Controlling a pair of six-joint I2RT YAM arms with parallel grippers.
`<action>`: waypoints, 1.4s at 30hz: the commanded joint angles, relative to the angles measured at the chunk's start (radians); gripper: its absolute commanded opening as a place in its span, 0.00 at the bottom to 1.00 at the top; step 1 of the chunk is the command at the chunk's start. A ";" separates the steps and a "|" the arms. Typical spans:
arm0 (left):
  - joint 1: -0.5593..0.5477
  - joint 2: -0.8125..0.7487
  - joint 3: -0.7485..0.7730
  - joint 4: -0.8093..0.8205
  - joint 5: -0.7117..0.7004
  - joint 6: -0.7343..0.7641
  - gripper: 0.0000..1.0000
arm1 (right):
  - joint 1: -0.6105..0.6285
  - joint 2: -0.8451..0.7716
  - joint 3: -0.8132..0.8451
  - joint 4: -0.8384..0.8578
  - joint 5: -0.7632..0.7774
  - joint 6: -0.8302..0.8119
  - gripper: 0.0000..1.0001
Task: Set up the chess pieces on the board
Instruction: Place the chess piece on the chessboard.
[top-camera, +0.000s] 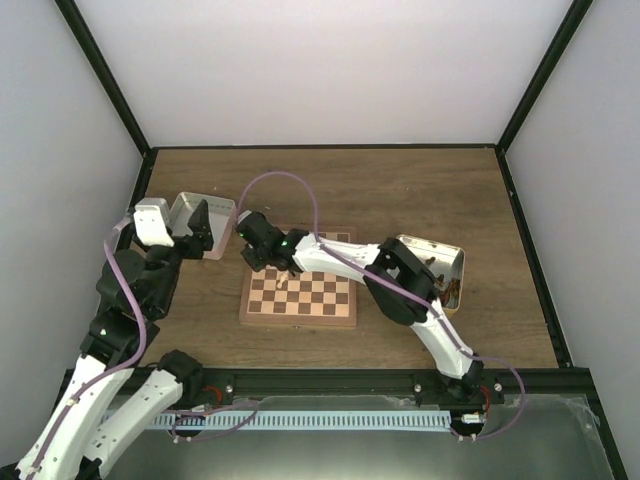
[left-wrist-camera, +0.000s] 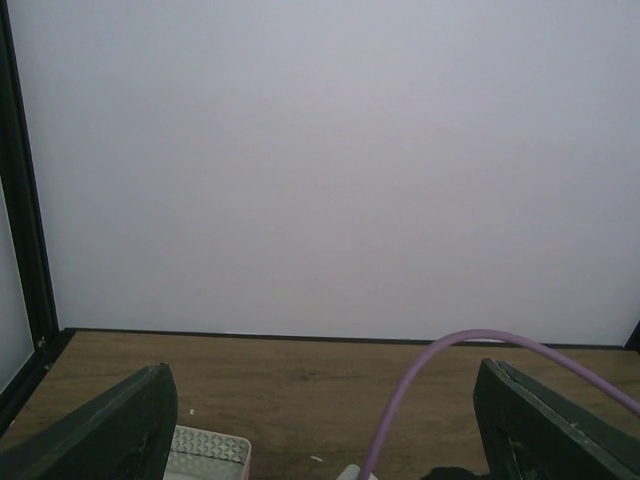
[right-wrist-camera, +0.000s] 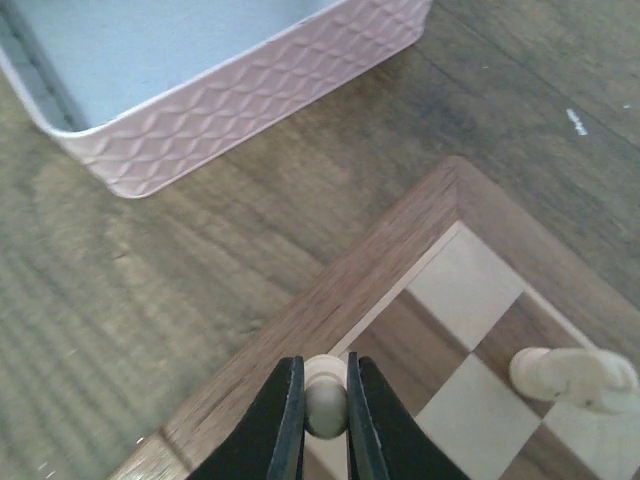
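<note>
The board (top-camera: 300, 312) lies in the middle of the table, its dark and cream checks inside a tan border (right-wrist-camera: 330, 290). My right gripper (right-wrist-camera: 325, 400) is shut on a pale cream chess piece (right-wrist-camera: 325, 408), round head between the black fingers, over the board's left border near a corner. In the top view my right gripper (top-camera: 280, 272) reaches over the board's far left part. Another pale chess piece (right-wrist-camera: 575, 378) rests on a square to the right. My left gripper (left-wrist-camera: 322, 375) is open and holds nothing; in the top view my left gripper (top-camera: 200, 220) hangs over the left tray.
A pale embossed tray (top-camera: 222, 210) sits left of the board, its wall (right-wrist-camera: 230, 110) close to the board corner and its corner (left-wrist-camera: 205, 450) below my left fingers. Another tray (top-camera: 452, 255) holding pieces stands right of the board. A purple cable (left-wrist-camera: 430, 370) arcs past my left gripper.
</note>
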 joint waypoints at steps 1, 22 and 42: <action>0.002 0.000 -0.014 0.028 0.013 -0.017 0.83 | -0.006 0.052 0.119 -0.087 0.107 0.008 0.01; 0.002 0.035 -0.014 0.032 0.023 -0.019 0.84 | -0.055 0.132 0.229 -0.221 0.050 0.091 0.04; 0.002 0.065 0.020 0.026 0.049 -0.034 0.84 | -0.065 -0.054 0.152 -0.179 -0.002 0.180 0.46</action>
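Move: The pawn pinched in the right hand is bound for the left column's second square from the far edge, about 3 cm ahead, 2 cm right and 5 cm below. The white piece standing there on the far row is roughly 6 cm ahead and 5 cm right. The tray's middle is some 10 cm ahead and 14 cm left, another white piece 6 cm back and 7 cm right. From the empty left hand the square is about 12 cm ahead, 11 cm right and 35 cm down. Still pinching the white pawn, the right hand carries it forward about 3.5 cm, slightly right and down about 2 cm, onto the left column's second square, turning some 8 degrees clockwise. It pauses there, opens its fingers to let go of the pawn, then rises about 2.5 cm. The empty left hand drifts a little down, forward and right. ##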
